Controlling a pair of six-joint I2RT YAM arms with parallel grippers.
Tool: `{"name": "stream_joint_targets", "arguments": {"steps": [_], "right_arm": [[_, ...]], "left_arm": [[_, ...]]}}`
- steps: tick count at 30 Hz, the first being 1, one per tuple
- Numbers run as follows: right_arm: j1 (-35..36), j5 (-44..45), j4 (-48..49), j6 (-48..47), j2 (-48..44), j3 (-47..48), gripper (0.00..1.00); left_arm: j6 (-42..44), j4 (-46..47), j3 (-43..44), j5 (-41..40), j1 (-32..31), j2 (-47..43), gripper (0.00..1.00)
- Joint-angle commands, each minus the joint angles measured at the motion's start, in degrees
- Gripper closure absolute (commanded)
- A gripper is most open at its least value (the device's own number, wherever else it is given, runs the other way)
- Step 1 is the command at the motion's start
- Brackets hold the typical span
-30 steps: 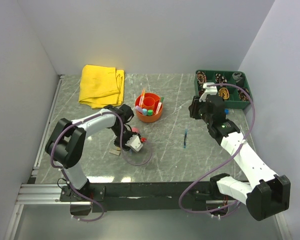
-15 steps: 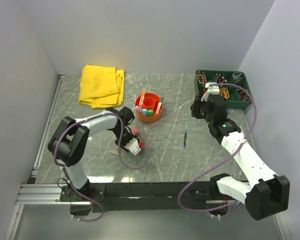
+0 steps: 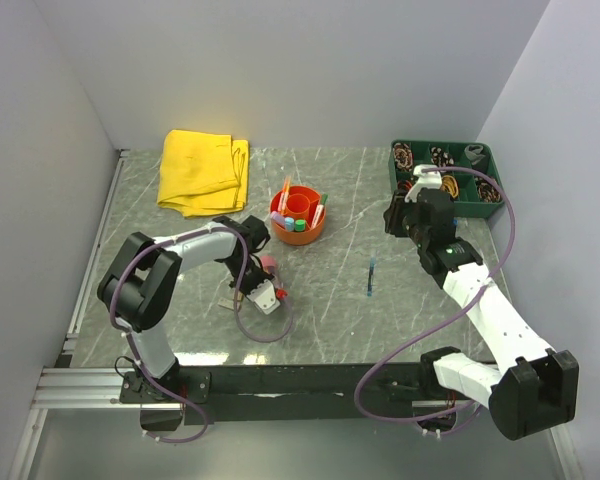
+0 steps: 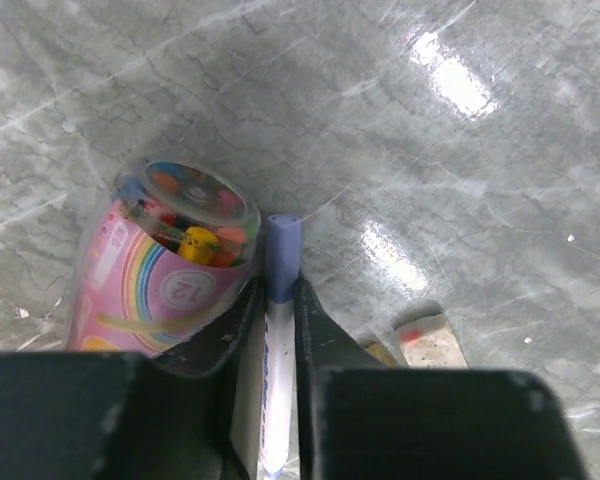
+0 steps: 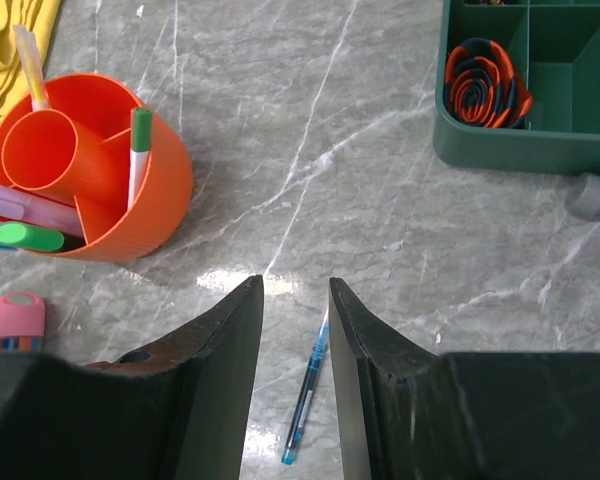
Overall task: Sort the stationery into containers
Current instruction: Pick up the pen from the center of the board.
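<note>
My left gripper (image 4: 280,292) is shut on a white marker with a lilac cap (image 4: 282,238) that lies on the table. A clear pink tube with a rainbow label (image 4: 165,262) lies against its left finger. A tan eraser block (image 4: 432,340) sits just to the right. In the top view the left gripper (image 3: 263,291) is low, in front of the orange organiser (image 3: 298,214), which holds several pens. My right gripper (image 5: 296,290) hangs open and empty above a blue pen (image 5: 307,395) lying on the table. The organiser (image 5: 85,170) is to its upper left.
A folded yellow cloth (image 3: 204,170) lies at the back left. A green divided tray (image 3: 450,178) with coiled items stands at the back right, a grey object (image 5: 595,197) beside it. A small pink item (image 5: 15,320) lies near the organiser.
The left gripper's jaws have closed onto the lilac-capped marker, and that gripper moved slightly down. The right arm has barely moved.
</note>
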Motion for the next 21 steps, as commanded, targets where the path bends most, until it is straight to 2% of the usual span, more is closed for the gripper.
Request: {"name": "stream_joint_targets", "arguments": {"steps": [1, 6, 10, 13, 14, 16, 19, 20, 21], "right_arm": [[-0.57, 0.57, 1.1, 0.7, -1.24, -1.0, 0.6], [-0.49, 0.13, 1.27, 1.14, -0.89, -0.48, 0.6], [-0.49, -0.04, 1.19, 0.7, -0.19, 0.83, 0.6], [-0.57, -0.13, 1.36, 0.44, 0.16, 1.36, 0.6], [-0.66, -0.13, 1.54, 0.53, 0.16, 1.45, 0.6], [-0.57, 0.13, 1.71, 0.53, 0.07, 1.54, 0.6], [-0.75, 1.01, 1.71, 0.88, -0.71, 1.19, 0.6], [-1.18, 1.1, 1.45, 1.14, -0.8, 1.1, 0.6], [-1.54, 1.19, 1.28, 1.84, -0.98, 0.93, 0.6]], "left_arm": [[2.1, 2.21, 0.31, -1.84, -0.78, 3.12, 0.89], [-1.06, -1.56, 6.27, 0.53, -0.08, 1.46, 0.94], [0.25, -14.7, 12.26, 1.07, 0.54, -1.71, 0.99], [2.01, -24.99, 17.71, 1.06, 0.71, -3.99, 0.99], [-1.47, -25.04, 19.55, 1.76, 0.71, -5.56, 0.99], [-1.42, -25.04, 20.09, 2.82, 0.63, -9.77, 0.99], [-0.27, -24.69, 22.55, 7.72, 0.63, -11.21, 0.99], [-4.62, -22.16, 25.34, 9.92, 0.63, -10.6, 0.99], [-8.67, -19.79, 27.2, 15.77, 0.71, -9.89, 0.99]]}}
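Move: The pen is already pinched in the left fingers, down at the table. The orange container stands about 16 cm ahead of this hand and 9 cm to its right. The pink-lidded tube is right beside the fingers, some 4 cm right and 2 cm ahead; the pale eraser lies about 5 cm left and 3 cm back. From the idle right hand the container is roughly 21 cm left, 2 cm ahead and 17 cm below. Keep the left fingers shut on the pen and bring the left gripper off the table: ease it forward a couple of centimetres and slightly right past the pink-lidded tube while starting to climb, then lift fast and nearly straight up, about 14 cm in all. Let the wrist tilt only about 10 degrees. ##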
